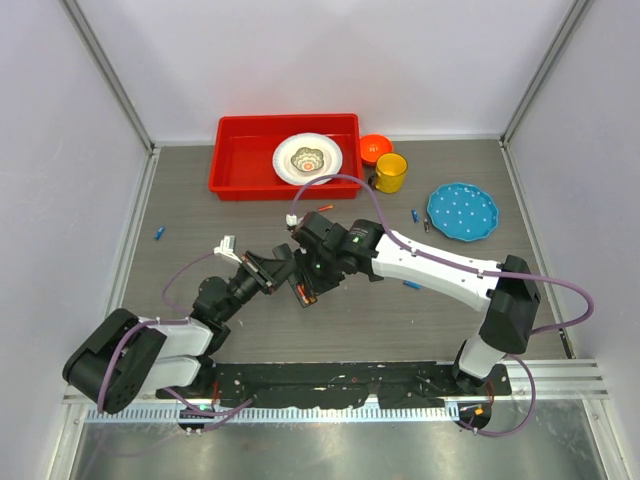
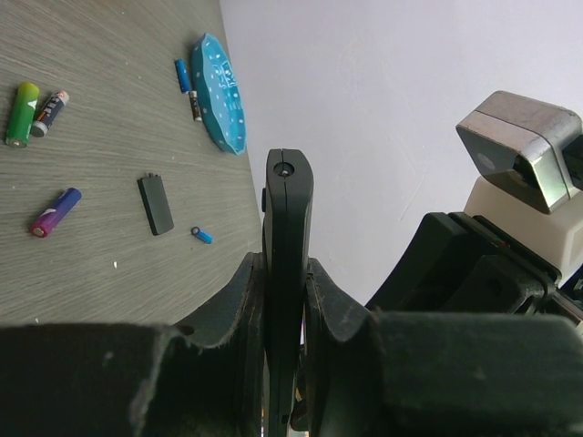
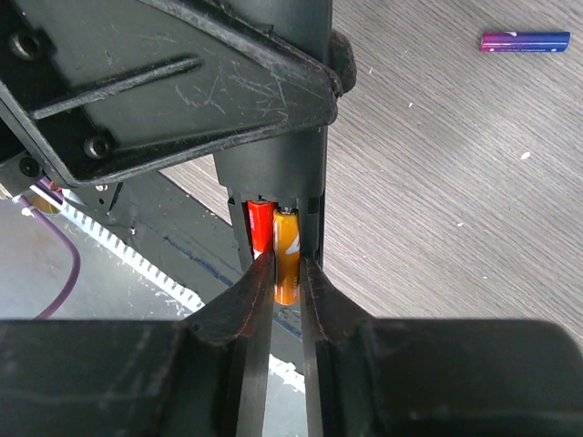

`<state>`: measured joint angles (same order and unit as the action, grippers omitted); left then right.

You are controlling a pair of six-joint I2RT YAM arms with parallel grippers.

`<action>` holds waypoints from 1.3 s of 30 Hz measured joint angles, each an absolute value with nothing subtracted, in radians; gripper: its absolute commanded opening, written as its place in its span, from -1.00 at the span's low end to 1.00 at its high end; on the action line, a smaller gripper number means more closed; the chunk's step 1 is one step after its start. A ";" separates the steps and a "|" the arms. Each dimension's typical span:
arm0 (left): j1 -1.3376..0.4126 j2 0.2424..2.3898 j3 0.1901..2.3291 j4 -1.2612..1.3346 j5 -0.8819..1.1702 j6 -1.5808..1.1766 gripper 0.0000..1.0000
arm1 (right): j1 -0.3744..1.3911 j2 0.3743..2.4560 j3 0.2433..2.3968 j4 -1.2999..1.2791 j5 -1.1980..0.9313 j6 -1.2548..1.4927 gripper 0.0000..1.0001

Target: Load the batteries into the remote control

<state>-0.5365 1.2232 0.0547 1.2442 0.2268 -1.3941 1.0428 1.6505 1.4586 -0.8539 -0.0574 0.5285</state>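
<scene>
My left gripper is shut on the black remote control and holds it on edge above the table. From the right wrist, the remote's open battery slot holds a red battery. Beside it an orange battery sticks partly out of the slot. My right gripper is opening around the orange battery's lower end. In the top view both grippers meet at the table's centre around the remote. The flat black cover lies on the table.
Loose batteries lie about: green, purple, small blue, and one at the far left. A teal plate sits right. A red bin, orange bowl and yellow mug stand behind.
</scene>
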 measured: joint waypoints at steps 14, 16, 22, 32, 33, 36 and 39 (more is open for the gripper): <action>-0.542 1.231 0.055 1.246 0.228 -1.400 -1.00 | 1.031 1.650 1.459 -0.854 -0.062 0.526 -0.38; -0.542 1.231 0.055 1.246 0.228 -1.400 -1.00 | 1.031 1.650 1.459 -0.854 -0.062 0.526 -0.35; -0.543 1.237 0.055 1.249 0.235 -1.403 -1.00 | 1.030 1.650 1.460 -0.855 -0.061 0.526 -0.24; -0.548 1.246 0.055 1.267 0.254 -1.406 -1.00 | 1.021 1.649 1.468 -0.851 -0.056 0.529 -0.16; -0.548 1.246 0.055 1.267 0.255 -1.406 -1.00 | 1.021 1.648 1.468 -0.848 -0.056 0.529 -0.16; -0.550 1.250 0.055 1.272 0.260 -1.406 -1.00 | 1.021 1.635 1.468 -0.833 -0.058 0.529 -0.15; -0.551 1.262 0.055 1.283 0.265 -1.406 -1.00 | 1.017 1.603 1.468 -0.817 -0.064 0.527 -0.15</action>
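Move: Between the right fingertips sits the orange battery, already in the remote's open compartment, its middle about 1 cm ahead of that hand and 1 cm below it. The red battery lies some 2 cm left and 1 cm ahead of the hand. On the table roughly 13 cm below, the purple battery is 5 cm ahead and 6 cm right, the black cover 3 cm ahead and 20 cm right. From the left hand, the orange battery is about 5 cm back, 5 cm right and 2 cm below. Spreading its fingers steadily to about twice their gap, the right hand lets go of the orange battery, easing some 1 cm forward and then lifting about 2 cm off the compartment, mostly at the very end. The left hand keeps its grip on the remote, drifting only about 1 cm back and to the right. ##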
